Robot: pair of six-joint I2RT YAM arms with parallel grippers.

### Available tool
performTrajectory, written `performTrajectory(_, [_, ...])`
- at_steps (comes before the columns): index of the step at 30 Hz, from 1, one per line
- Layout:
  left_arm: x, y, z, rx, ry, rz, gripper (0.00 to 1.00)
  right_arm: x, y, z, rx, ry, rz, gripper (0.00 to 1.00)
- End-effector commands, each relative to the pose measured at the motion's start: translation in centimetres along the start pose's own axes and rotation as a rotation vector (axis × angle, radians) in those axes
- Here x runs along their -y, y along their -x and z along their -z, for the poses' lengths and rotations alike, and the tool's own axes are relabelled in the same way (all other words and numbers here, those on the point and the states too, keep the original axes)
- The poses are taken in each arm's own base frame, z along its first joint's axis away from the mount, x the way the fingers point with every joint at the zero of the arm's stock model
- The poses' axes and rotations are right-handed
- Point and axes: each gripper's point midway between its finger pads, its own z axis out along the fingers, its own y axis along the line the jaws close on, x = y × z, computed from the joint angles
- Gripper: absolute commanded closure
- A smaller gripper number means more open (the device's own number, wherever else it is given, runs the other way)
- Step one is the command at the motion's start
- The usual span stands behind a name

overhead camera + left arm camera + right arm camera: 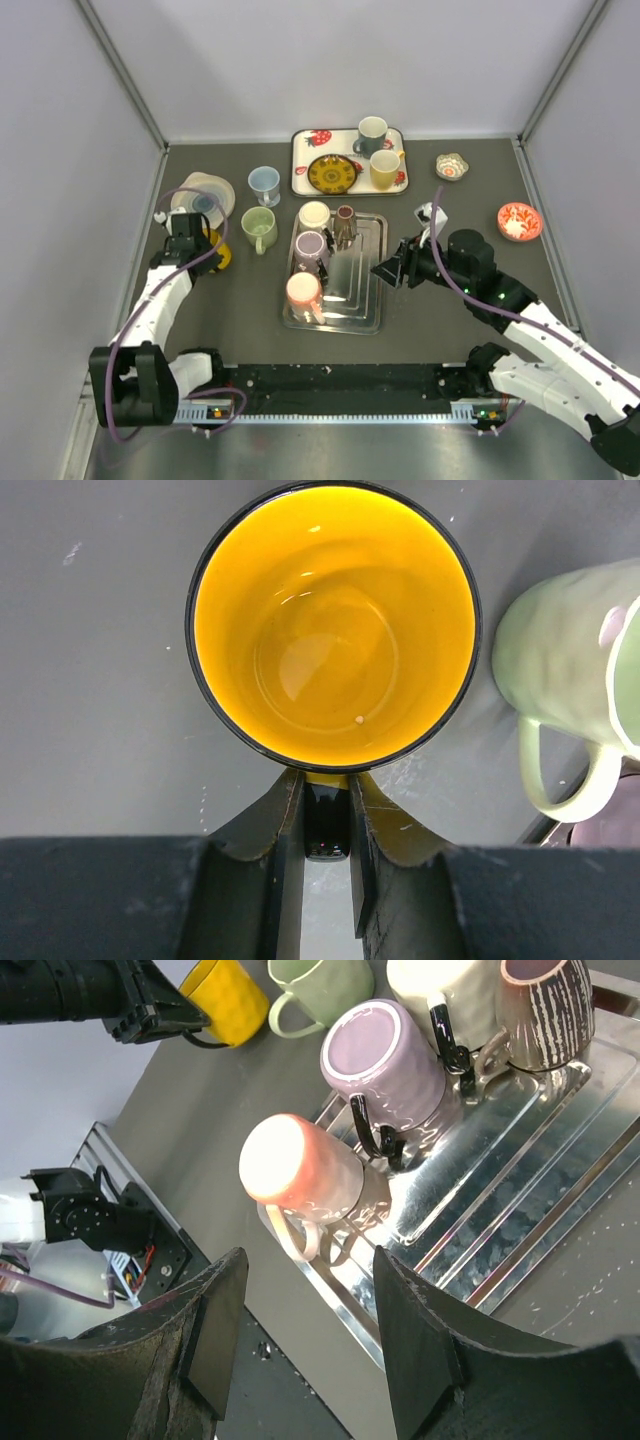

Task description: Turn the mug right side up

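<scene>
A yellow mug (335, 630) with a dark rim is held upright just above the grey table, its empty inside facing up. My left gripper (327, 790) is shut on its black handle (327, 825). From above, the mug (219, 256) shows only as a yellow edge beside the left gripper (190, 243). My right gripper (385, 270) hangs open over the right side of the steel tray (365, 300), holding nothing. In the right wrist view its open jaws (310, 1260) frame an upside-down pink mug (300, 1170).
The steel tray also holds an upside-down purple mug (311, 245), a cream mug (314, 214) and a striped brown mug (345, 222). A green mug (259, 226) and a blue cup (264, 183) stand left of it. A strawberry tray (300, 150) sits behind; small bowls (519, 221) lie right.
</scene>
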Motion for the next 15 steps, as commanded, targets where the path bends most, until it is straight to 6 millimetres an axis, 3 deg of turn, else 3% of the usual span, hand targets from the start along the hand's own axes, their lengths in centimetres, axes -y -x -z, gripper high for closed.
performTrajectory(1, [3.2,3.4,-0.4,0.127,-0.116,0.038,1.0,-0.1,0.5,-0.1,0.026,0.003,0.024,0.47])
performTrajectory(9, [6.1,2.6,-1.0,0.127,-0.117,-0.057,1.0,0.5,0.2,-0.6,0.011,-0.02,0.023,0.47])
performTrajectory(15, [6.4,1.2,-1.8,0.09,-0.083,-0.075,1.0,0.8,0.0,-0.7,-0.001,-0.035,0.025,0.47])
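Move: The left hand already holds the yellow mug upright by its handle; the bare table it is taken to, beside the green mug, lies some 6 cm ahead, 3 cm right and 8 cm below. The green mug stands about 10 cm ahead and 11 cm right, the blue mug roughly 20 cm ahead and 11 cm right, and the plastic bowls about 15 cm ahead and 3 cm left. From the right hand that bare table is around 6 cm ahead, 35 cm left and 20 cm below. With its fingers still shut on the handle, the left hand carries the upright yellow mug about 5 cm to the right and forward, towards the near-left side of the green mug, going first mostly forward and then more and more to the right. It sinks only some 1.5 cm on the way and turns slightly clockwise, under 10 degrees, keeping the mug's opening upward with no release yet. ##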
